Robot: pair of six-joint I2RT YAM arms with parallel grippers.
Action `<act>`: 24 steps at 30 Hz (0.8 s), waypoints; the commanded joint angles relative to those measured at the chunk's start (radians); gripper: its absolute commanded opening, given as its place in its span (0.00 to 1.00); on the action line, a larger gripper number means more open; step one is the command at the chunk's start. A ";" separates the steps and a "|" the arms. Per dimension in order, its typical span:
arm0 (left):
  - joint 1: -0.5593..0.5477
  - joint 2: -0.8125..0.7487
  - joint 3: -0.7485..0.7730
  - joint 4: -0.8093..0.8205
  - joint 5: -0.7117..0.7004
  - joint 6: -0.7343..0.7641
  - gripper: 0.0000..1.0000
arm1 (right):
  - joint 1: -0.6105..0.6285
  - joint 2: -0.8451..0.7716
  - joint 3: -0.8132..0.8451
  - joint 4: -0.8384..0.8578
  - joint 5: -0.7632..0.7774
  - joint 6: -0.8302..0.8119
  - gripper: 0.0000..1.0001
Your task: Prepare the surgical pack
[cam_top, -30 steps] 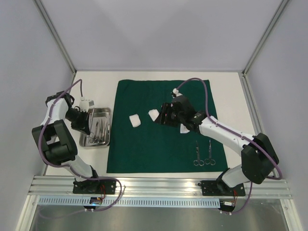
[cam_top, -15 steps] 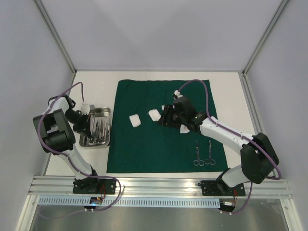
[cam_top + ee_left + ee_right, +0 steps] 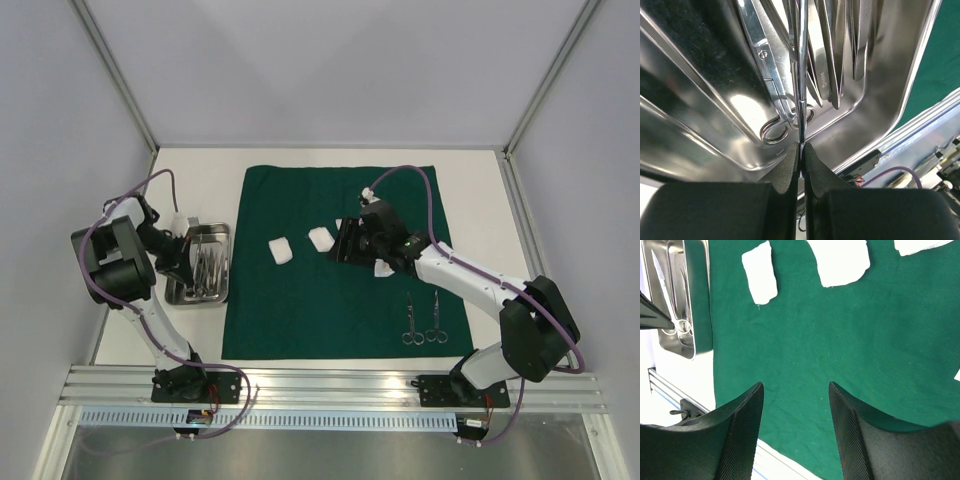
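The dark green drape lies flat mid-table. The steel tray sits left of it, holding several slim metal instruments. My left gripper reaches into the tray and is shut on a thin metal instrument seen edge-on; I cannot tell whether it is scissors or forceps. Two scissors-like instruments lie on the drape's front right. Four white gauze pads rest on the drape. My right gripper hovers open over the drape with nothing between its fingers.
Grey walls with metal posts close in the table on the left, right and back. A metal rail carrying the arm bases runs along the near edge. In the right wrist view the tray and three gauze pads show ahead.
The left arm's elbow has swung back toward the left wall while its gripper stays in the tray. The right arm has barely moved.
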 commanded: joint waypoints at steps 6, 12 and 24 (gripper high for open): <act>0.005 0.022 0.041 -0.012 0.014 0.031 0.21 | -0.002 -0.005 0.023 -0.012 0.005 -0.011 0.57; 0.005 0.031 0.046 -0.006 0.004 0.015 0.23 | -0.004 -0.008 0.035 -0.021 0.010 -0.011 0.57; 0.005 -0.015 0.052 0.004 -0.011 -0.014 0.41 | -0.025 -0.061 0.054 -0.093 0.068 -0.057 0.57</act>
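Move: The left hand is low inside the near end of the steel tray and still has the scissors by the handle end; the tray's middle, where they are to lie, is about 5 cm ahead, 3 cm to its right and 3 cm below. The ringed clamp already in the tray lies some 5 cm straight ahead, the tweezers about 5 cm ahead and 5 cm to the right, both 3 cm below. From the right hand, the tray's middle is roughly 34 cm to the left, about level fore and aft, 11 cm lower. The left hand practically stays in place over the near end of the tray, settling only about half a centimetre with no real wrist turn, while its almost shut fingers part to roughly two fifths open and let go of the scissors' handle end. The empty right hand, fingers still open over the drape, waits at first and then starts to ease to its right, away from the tray, by about 1.5 cm. ##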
